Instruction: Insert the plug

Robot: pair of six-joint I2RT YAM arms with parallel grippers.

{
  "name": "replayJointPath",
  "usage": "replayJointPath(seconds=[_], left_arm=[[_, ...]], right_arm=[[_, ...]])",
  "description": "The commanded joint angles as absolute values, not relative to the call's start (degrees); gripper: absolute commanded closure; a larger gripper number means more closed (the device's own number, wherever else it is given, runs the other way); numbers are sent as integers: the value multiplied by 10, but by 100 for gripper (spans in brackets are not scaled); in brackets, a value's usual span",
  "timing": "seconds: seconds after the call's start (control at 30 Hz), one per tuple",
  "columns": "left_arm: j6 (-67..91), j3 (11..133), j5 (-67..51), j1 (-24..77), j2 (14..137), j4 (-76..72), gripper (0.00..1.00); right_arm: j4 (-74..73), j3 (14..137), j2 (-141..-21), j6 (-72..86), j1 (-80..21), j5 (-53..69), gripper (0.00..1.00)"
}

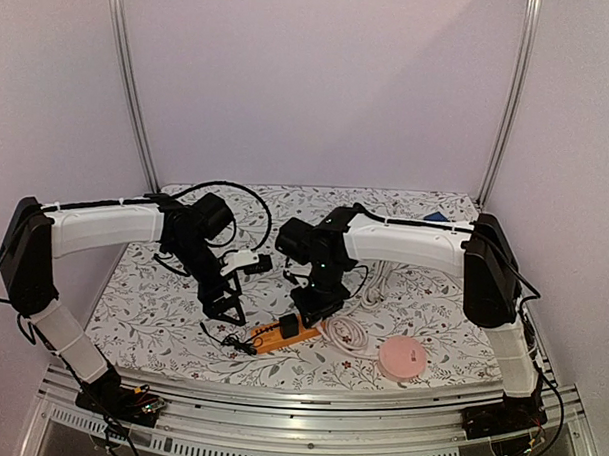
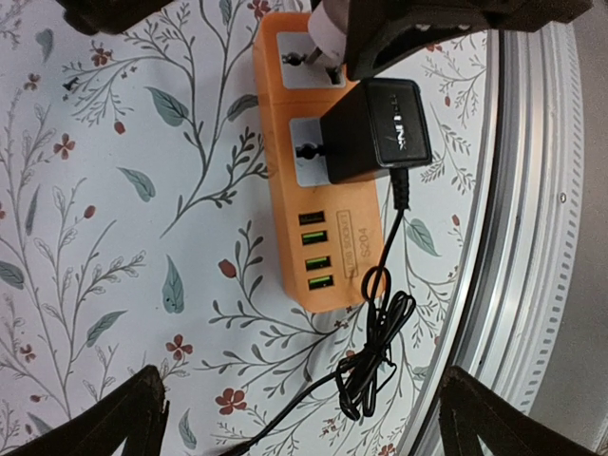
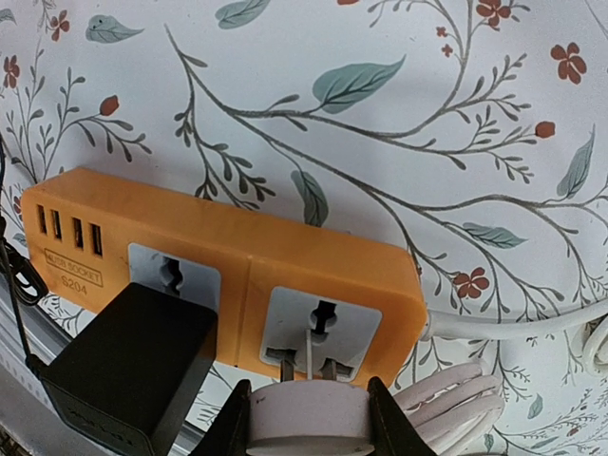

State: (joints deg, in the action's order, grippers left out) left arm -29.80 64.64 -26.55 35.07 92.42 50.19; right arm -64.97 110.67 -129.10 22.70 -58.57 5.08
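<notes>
A white round plug [image 3: 309, 425] sits between the fingers of my right gripper [image 3: 308, 399], which is shut on it. Two of its three metal prongs reach the lower slots of the grey socket [image 3: 321, 328] at the cable end of the orange power strip [image 3: 313, 252]. A gap shows between the plug body and the socket face. In the top view the right gripper [image 1: 316, 308] hangs over the strip [image 1: 271, 335]. My left gripper [image 2: 304, 423] is open over the tablecloth just beyond the strip's USB end [image 2: 318, 256], holding nothing.
A black adapter [image 2: 375, 133] fills the neighbouring socket, and its bundled black cord [image 2: 375, 366] lies by the table's metal edge [image 2: 532, 237]. A coiled white cable [image 1: 349, 335] and a pink disc [image 1: 402, 359] lie right of the strip.
</notes>
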Motion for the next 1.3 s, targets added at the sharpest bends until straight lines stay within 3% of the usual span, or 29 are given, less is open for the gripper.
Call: replayJointPath(seconds=[0.0,0.4,0.5,0.7,1.27], left_arm=[[-299,636,-261,343,936,496,0],[-298,633,-276,343,948,496,2],[-300,633,-280,342,968,495,9],[-296,648,-252,322,1022,488,31],[-262,627,-304,390,1108,455,40]], right_arm=[[-677,1115,-1343,244,-588,3,100],[-725,1142,-1358,258,-594,-24,100],[-729,1136,-1353,258,-595,-10,99],[-734,1140,-1338,257,-595,-9,100],[-715,1141,-1341,254,-591,-7,99]])
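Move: The left hand, wide open, has the orange power strip's USB end about 4 cm to its right, 3 cm back and 7 cm below; the black cable bundle lies 2 cm behind and 1 cm left of that end. The right hand holds the white plug with its free socket some 3 cm straight below; from this hand the black adapter stands about 5 cm left and 2 cm back, the white cable coil roughly 6 cm right and 1 cm back. The left hand drops about 7.5 cm beside the power strip's USB end, swinging slightly forward and left before easing back and right towards that end, while its fingers narrow from wide open to a bit over half and their tips tilt about 13 degrees back towards the base. The right hand stays over the free socket and keeps its grip on the white plug, only tipping some 5 degrees so that the plug points more nearly straight down. ##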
